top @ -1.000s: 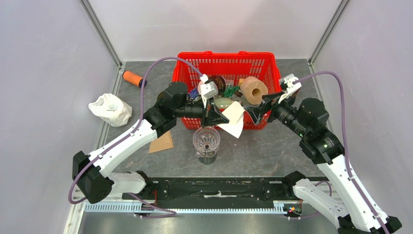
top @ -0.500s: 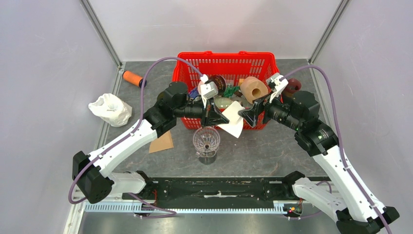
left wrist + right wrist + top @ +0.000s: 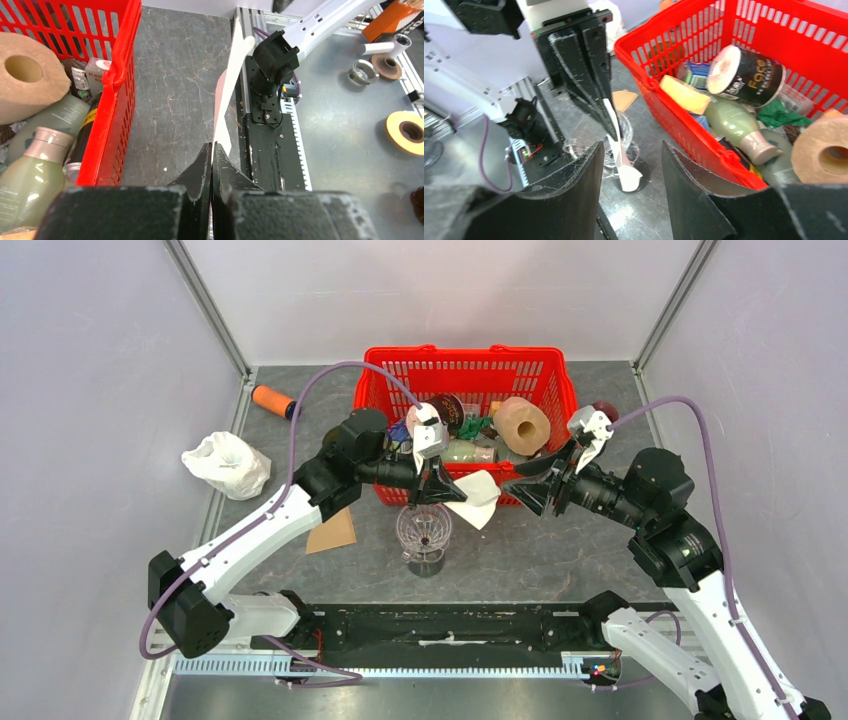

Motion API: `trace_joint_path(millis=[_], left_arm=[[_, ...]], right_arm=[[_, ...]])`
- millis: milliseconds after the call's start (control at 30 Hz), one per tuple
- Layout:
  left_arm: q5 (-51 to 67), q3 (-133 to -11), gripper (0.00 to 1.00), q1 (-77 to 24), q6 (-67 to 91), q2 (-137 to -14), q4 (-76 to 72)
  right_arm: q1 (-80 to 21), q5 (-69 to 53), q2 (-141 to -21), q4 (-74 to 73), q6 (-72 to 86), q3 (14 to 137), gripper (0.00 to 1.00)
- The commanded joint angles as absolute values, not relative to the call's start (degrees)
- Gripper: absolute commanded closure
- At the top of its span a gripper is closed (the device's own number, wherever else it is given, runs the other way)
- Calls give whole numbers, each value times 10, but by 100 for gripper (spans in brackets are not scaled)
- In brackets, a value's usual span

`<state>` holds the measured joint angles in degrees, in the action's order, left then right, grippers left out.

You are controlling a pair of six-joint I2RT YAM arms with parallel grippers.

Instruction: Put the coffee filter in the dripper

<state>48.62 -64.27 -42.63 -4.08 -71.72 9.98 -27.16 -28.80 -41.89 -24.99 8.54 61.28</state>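
My left gripper (image 3: 455, 492) is shut on a white paper coffee filter (image 3: 481, 496), which hangs just above and to the right of the clear glass dripper (image 3: 424, 528) on the table. In the left wrist view the filter (image 3: 227, 85) shows edge-on, rising from the closed jaws of that gripper (image 3: 211, 146). My right gripper (image 3: 522, 492) hovers to the right of the filter, a little apart from it and open. From the right wrist the filter (image 3: 616, 135) and dripper (image 3: 628, 134) show in the gap of the right gripper (image 3: 631, 147), farther off.
A red basket (image 3: 465, 352) behind the grippers holds a toilet roll (image 3: 521, 423), bottles and other items. An orange cylinder (image 3: 270, 400), a white plastic bag (image 3: 227, 462) and a brown card piece (image 3: 333, 532) lie at the left.
The right gripper moved in toward the filter, then drew back to the right with its jaws narrower. The filter is still held in the left gripper.
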Motion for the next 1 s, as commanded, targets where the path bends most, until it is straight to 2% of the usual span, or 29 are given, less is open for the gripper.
trace_joint_path(millis=[0, 133, 267, 567, 633, 733, 967], left_arm=[[518, -686, 98, -429, -129, -705, 137], [521, -700, 98, -429, -143, -718, 151], [530, -703, 98, -429, -148, -722, 152], [533, -705, 98, -429, -150, -726, 152], [535, -704, 98, -429, -152, -726, 153], [532, -704, 98, -429, -153, -728, 154], [537, -704, 98, -429, -167, -728, 154]], right_arm=[[-274, -377, -417, -263, 84, 633, 47], [-274, -408, -429, -279, 79, 638, 46], [-274, -381, -439, -291, 76, 642, 46], [-274, -386, -442, -236, 111, 632, 65], [-273, -396, -444, -235, 116, 633, 74], [-274, -403, -452, -250, 123, 640, 100], [-274, -479, -464, -258, 128, 641, 100]])
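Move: The coffee filter hangs in the left fingers, its middle about 3 cm to that hand's right, 1 cm back and 2 cm below. From the open right hand its middle is some 6 cm left, 3 cm back and 4 cm below. From the right hand, the dripper stands about 15 cm left, 5 cm back and 16 cm lower; the red basket's middle is roughly 16 cm ahead, 6 cm left and 18 cm lower. Right hand eases about 4 cm left, back and slightly down, pinching the filter's free edge; left keeps hold. ##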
